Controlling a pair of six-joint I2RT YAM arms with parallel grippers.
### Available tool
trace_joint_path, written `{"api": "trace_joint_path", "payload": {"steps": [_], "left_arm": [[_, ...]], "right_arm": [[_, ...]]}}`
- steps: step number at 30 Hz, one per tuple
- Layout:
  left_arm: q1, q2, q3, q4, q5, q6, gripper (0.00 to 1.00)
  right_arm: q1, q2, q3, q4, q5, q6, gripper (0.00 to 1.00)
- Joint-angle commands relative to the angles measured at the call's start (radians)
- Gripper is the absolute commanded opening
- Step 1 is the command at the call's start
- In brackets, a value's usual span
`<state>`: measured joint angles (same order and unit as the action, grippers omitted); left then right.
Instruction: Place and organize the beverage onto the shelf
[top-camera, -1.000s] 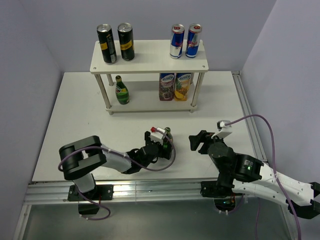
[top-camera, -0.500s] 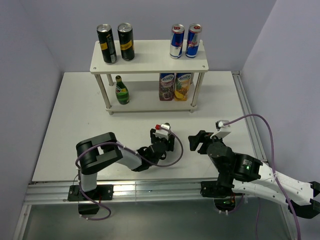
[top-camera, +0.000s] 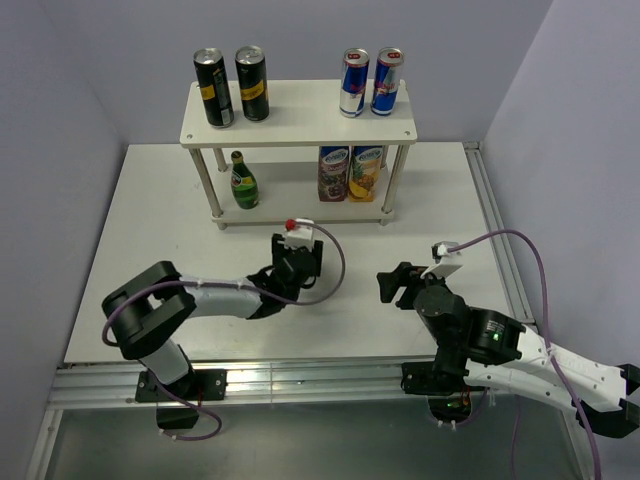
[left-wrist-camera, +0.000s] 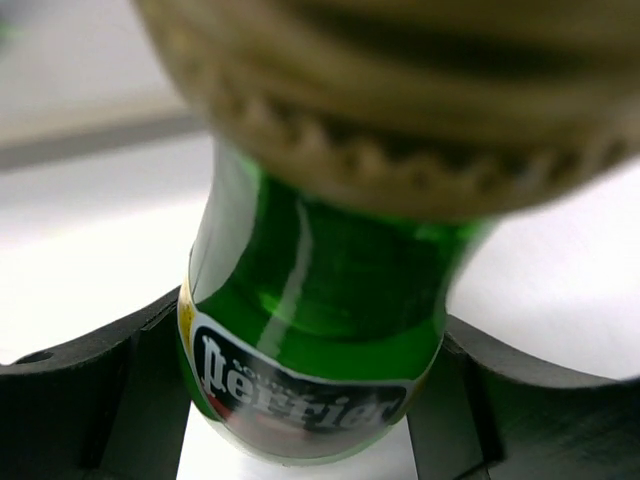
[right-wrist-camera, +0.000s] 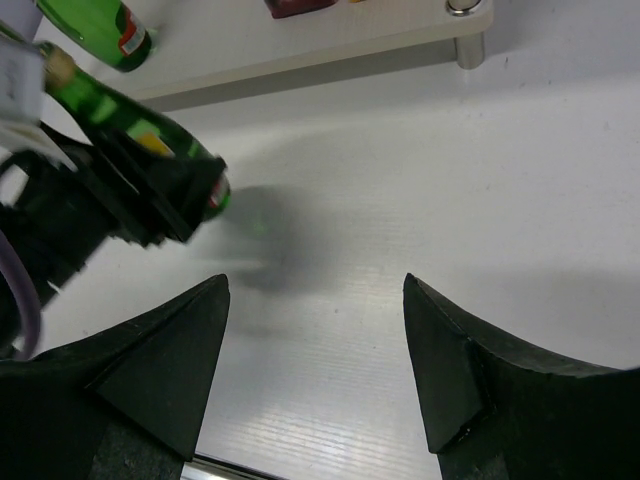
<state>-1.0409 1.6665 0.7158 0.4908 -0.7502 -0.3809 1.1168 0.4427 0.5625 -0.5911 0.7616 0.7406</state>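
Note:
My left gripper (top-camera: 297, 262) is shut on a green glass bottle (left-wrist-camera: 320, 300) with a yellow-green label and holds it tilted just above the table, in front of the shelf (top-camera: 300, 128). The right wrist view shows this bottle (right-wrist-camera: 125, 115) in the left gripper (right-wrist-camera: 160, 200). A second green bottle (top-camera: 243, 180) stands on the lower tier at the left. Two black cans (top-camera: 213, 88) stand top left and two blue-and-silver cans (top-camera: 354, 83) top right. My right gripper (top-camera: 395, 283) is open and empty over the table, to the right of the left gripper.
Two juice cartons (top-camera: 348, 173) stand on the lower tier at the right. The shelf's front right post (right-wrist-camera: 470, 48) shows in the right wrist view. The table's (top-camera: 150, 220) raised right rim (top-camera: 497, 240) runs near the right arm.
My left gripper has carried the green bottle left and farther from the arm bases, toward the shelf front. The right arm has not moved.

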Motion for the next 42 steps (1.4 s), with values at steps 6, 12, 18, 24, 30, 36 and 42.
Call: {"api": "trace_joint_path", "payload": {"steps": [6, 12, 18, 24, 30, 36, 42], "left_arm": [[0.241, -0.162, 0.086, 0.028, 0.1, 0.054, 0.0], [0.341, -0.12, 0.16, 0.037, 0.169, 0.066, 0.0], [0.37, -0.064, 0.212, 0.077, 0.19, 0.073, 0.0], [0.404, 0.009, 0.29, 0.088, 0.199, 0.08, 0.0], [0.444, 0.093, 0.356, 0.115, 0.19, 0.07, 0.0], [0.47, 0.186, 0.43, 0.117, 0.176, 0.073, 0.0], [0.489, 0.216, 0.444, 0.135, 0.158, 0.08, 0.0]], "right_arm": [[0.005, -0.022, -0.004, 0.028, 0.018, 0.0, 0.77], [0.005, -0.03, -0.007, 0.03, 0.018, -0.001, 0.77], [0.006, -0.019, -0.004, 0.028, 0.021, -0.001, 0.77], [0.005, -0.013, -0.003, 0.03, 0.022, 0.0, 0.77], [0.005, -0.006, -0.003, 0.031, 0.022, -0.001, 0.77], [0.006, 0.005, -0.001, 0.033, 0.024, -0.004, 0.77], [0.005, 0.014, -0.001, 0.036, 0.022, -0.006, 0.77]]}}
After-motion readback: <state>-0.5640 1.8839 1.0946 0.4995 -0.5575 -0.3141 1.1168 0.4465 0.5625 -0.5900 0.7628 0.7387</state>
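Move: On the lower shelf, the free spot the left hand is taking its held green bottle to lies about 20 cm ahead of it, 9 cm to its left and some 4 cm below. The bottle already standing there is roughly 7 cm left of that spot, and the purple juice carton about 16 cm right of it, both level with it in depth. From the right hand the spot is around 30 cm ahead, 30 cm left and 16 cm lower. Carrying the green bottle forward and to the left, rising about 5 cm to bring it in over the lower shelf's front edge, the left hand then heads nearly straight forward into the gap beside the standing bottle, easing to a stop after some 19 cm forward in all. It swings about 15 degrees counter-clockwise on the way, and the fingers keep their grip around the bottle's body. ##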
